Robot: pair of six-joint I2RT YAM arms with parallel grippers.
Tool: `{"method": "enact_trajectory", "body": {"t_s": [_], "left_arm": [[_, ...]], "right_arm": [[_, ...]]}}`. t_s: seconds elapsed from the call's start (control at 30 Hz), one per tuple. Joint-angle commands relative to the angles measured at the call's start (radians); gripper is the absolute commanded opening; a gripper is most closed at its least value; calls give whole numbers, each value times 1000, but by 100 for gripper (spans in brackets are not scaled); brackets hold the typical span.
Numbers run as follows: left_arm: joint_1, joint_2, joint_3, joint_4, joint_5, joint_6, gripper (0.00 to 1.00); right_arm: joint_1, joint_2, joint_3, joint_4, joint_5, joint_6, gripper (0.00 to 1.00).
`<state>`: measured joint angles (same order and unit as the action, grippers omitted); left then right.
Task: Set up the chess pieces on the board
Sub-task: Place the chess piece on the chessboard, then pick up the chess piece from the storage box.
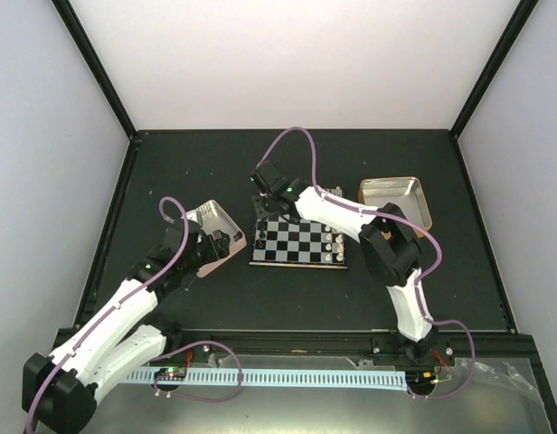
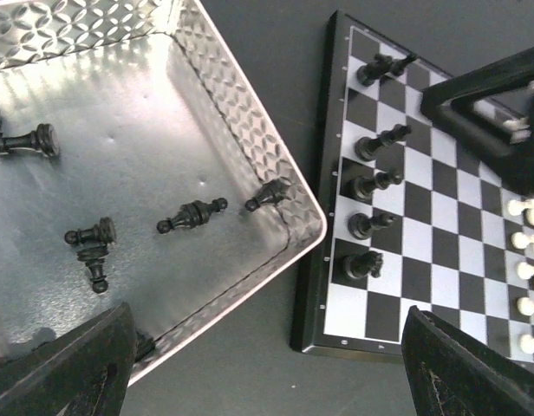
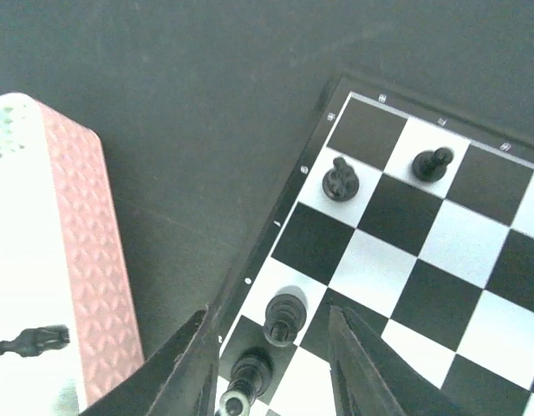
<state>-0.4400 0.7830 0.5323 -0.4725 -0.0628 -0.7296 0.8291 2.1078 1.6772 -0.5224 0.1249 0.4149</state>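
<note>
The board (image 1: 287,244) lies mid-table, with several black chess pieces (image 2: 374,183) standing along its left edge and white ones (image 2: 527,260) on the far side. More black pieces (image 2: 191,214) lie loose in the pink-rimmed tin (image 2: 241,121). My right gripper (image 3: 269,319) hovers over the board's left edge. It is open, its jaws on either side of a standing black piece (image 3: 284,314) without touching it. A few black pieces (image 3: 339,179) stand close by. My left gripper (image 2: 267,368) is open and empty above the gap between tin and board.
A gold-rimmed tin (image 1: 396,201) sits to the right of the board. The pink-rimmed tin (image 1: 211,221) almost touches the board's left corner. White walls (image 1: 98,81) bound the table at the back and sides.
</note>
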Motion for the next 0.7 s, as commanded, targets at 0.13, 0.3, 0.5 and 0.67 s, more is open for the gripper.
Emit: {"method": "enact_trajectory", "body": {"t_s": [0.13,0.3,0.5,0.67], "left_arm": [[76,159,104,-107,0,57,76],[137,290,137,-134,14,94,62],[222,397,193,-121,40,78,59],[293,481,213,-48,43,0,52]], "right_arm": [[0,-198,-87,56,10,37,38],[-2,-292,-210,93,-19,47,38],[-4,-368,-330,130,-57,63,37],[-4,-399,-379,145,-79,71,37]]}}
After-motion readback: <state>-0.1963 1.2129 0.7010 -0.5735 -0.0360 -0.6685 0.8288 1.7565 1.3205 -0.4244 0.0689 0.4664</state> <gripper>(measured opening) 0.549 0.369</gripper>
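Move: The two black pieces lying together in the pink box, the likely next pick, are about 7 cm ahead of the left hand, 5 cm to its left and 11 cm down. From the left hand, a bishop lies 8 cm ahead and 1 cm left, and a cluster 12 cm ahead and 7 cm left. From the right hand the pair is 14 cm left and 5 cm back; the just-placed piece stands 5 cm straight below, another 3 cm beyond it. Towards the two black pieces lying together in the box, the left hand sinks about 6 cm while swinging nearly as far left, edging forward mostly at the end; it tips some 20 degrees further down and its fingers narrow without touching. From the placed piece, already free, the part-open right hand rises nearly 8 cm, then draws back and right over the board, dipping about 3 cm. ##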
